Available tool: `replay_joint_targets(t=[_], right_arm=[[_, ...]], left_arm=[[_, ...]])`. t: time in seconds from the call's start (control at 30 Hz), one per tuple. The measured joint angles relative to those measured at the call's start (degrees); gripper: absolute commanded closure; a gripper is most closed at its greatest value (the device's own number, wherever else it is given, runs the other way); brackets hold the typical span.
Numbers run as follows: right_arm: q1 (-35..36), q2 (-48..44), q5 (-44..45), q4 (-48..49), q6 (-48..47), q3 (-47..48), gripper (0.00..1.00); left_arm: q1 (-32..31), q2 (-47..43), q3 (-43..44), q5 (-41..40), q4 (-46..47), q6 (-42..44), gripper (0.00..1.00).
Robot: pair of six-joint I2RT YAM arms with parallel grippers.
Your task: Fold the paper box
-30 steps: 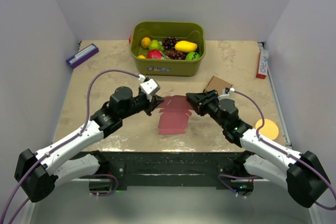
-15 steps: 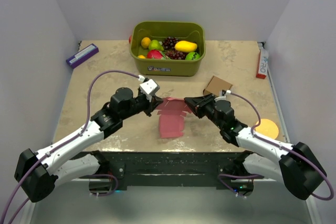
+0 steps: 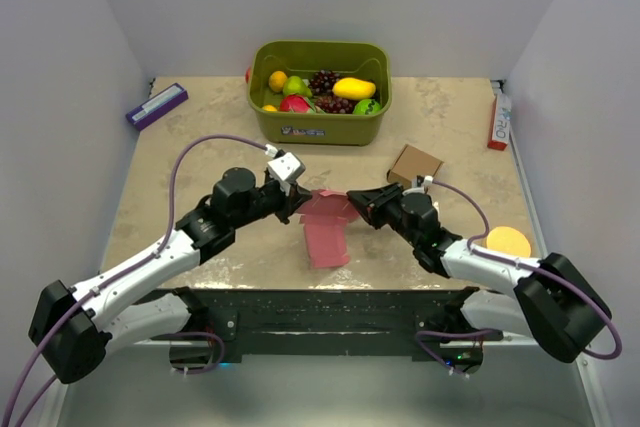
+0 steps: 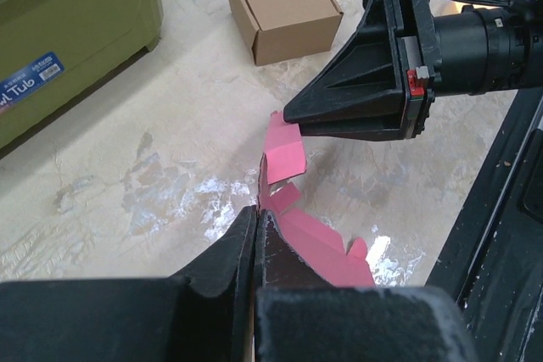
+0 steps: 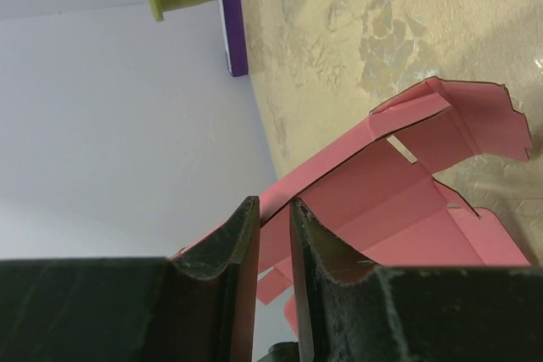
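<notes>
The paper box [image 3: 325, 237] is a pink-red flat cutout with flaps, lying mid-table with its far part raised between both grippers. My left gripper [image 3: 304, 203] is shut on its left edge; in the left wrist view the jaws [image 4: 256, 214] pinch the card [image 4: 327, 247]. From the right, my right gripper [image 3: 352, 197] meets the card. In the right wrist view its jaws [image 5: 273, 205] stand narrowly apart, closed around a bowed flap of the card [image 5: 407, 201]. The right gripper's black fingers [image 4: 356, 103] point at an upright flap.
A green tub of fruit [image 3: 320, 97] stands at the back. A small brown cardboard box [image 3: 415, 162] sits just behind the right gripper. A purple box [image 3: 157, 105] lies back left, a red-white pack [image 3: 499, 119] back right, an orange disc [image 3: 509, 242] near right.
My right gripper has moved left onto the card and narrowed its jaws. The card has bowed upward and bunched leftward. The left gripper has stayed shut in place.
</notes>
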Motion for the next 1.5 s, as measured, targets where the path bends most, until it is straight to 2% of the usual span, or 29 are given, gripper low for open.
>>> replay_joint_targets(t=[0.07,0.1,0.17,0.3,0.4,0.57,0.8,1.27,1.4,1.5], right_arm=[[0.0,-0.3,0.1,-0.2,-0.1,-0.1,0.65],[0.0,-0.8,0.3,-0.6,-0.1,-0.1,0.55],[0.1,-2.8,0.7,-2.7,-0.8,-0.1,0.41],[0.6,-9.1,1.7,-8.6,-3.2,0.2,0.27],[2.3,-12.6,2.8,-13.6,-5.1,1.9,0.24],[7.7,-13.2,4.3,-17.9,-7.2,6.1,0.22],[12.1,-8.3,6.6,-19.9,-9.4,11.8,0.2],[12.7,-3.5,9.2,-19.9,-9.0,12.5,0.19],[12.7,-3.2,9.5,-19.9,-8.9,12.6,0.21],[12.7,-3.0,9.5,-19.8,-8.9,12.6,0.26]], left_arm=[[0.0,0.2,0.0,-0.2,0.0,0.0,1.0],[0.0,0.3,0.0,-0.7,-0.1,0.2,1.0],[0.0,0.3,0.0,-1.9,-0.3,0.4,1.0],[0.0,0.3,0.0,-3.4,-0.4,0.9,1.0],[0.0,0.3,0.0,-4.1,-0.5,1.4,1.0],[-0.4,1.6,0.5,-5.2,-0.6,1.8,1.0],[-2.0,1.9,0.5,-7.2,-1.2,2.5,1.0],[-5.3,1.9,0.5,-10.6,-1.9,3.5,1.0],[-5.7,1.9,0.5,-11.1,-1.9,3.6,1.0],[-5.9,1.9,0.5,-11.3,-1.9,3.6,1.0]])
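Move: The left hand still pinches the paper box's far wall at its left end; the middle of that wall lies about 8 cm to its right, 2 ahead and 3 lower. From the right hand, at the wall's right end, the same spot is some 7 cm left, 2 back and 3 higher. The box's near panel hangs about 7 cm back from the right hand, 7 left and 9 lower; the brown carton stands roughly 13 cm ahead, 17 right and 13 lower. Coming free of the flap at the wall's right end, the right fingers spread wide as the hand backs off and rises about 6 cm, swinging left; it then sinks 2 to 3 cm to the wall's upper edge close to the left fingers, a fingertip against the corner flap. The left hand keeps its pinch, sinking about 1.5 cm and rolling slightly. ##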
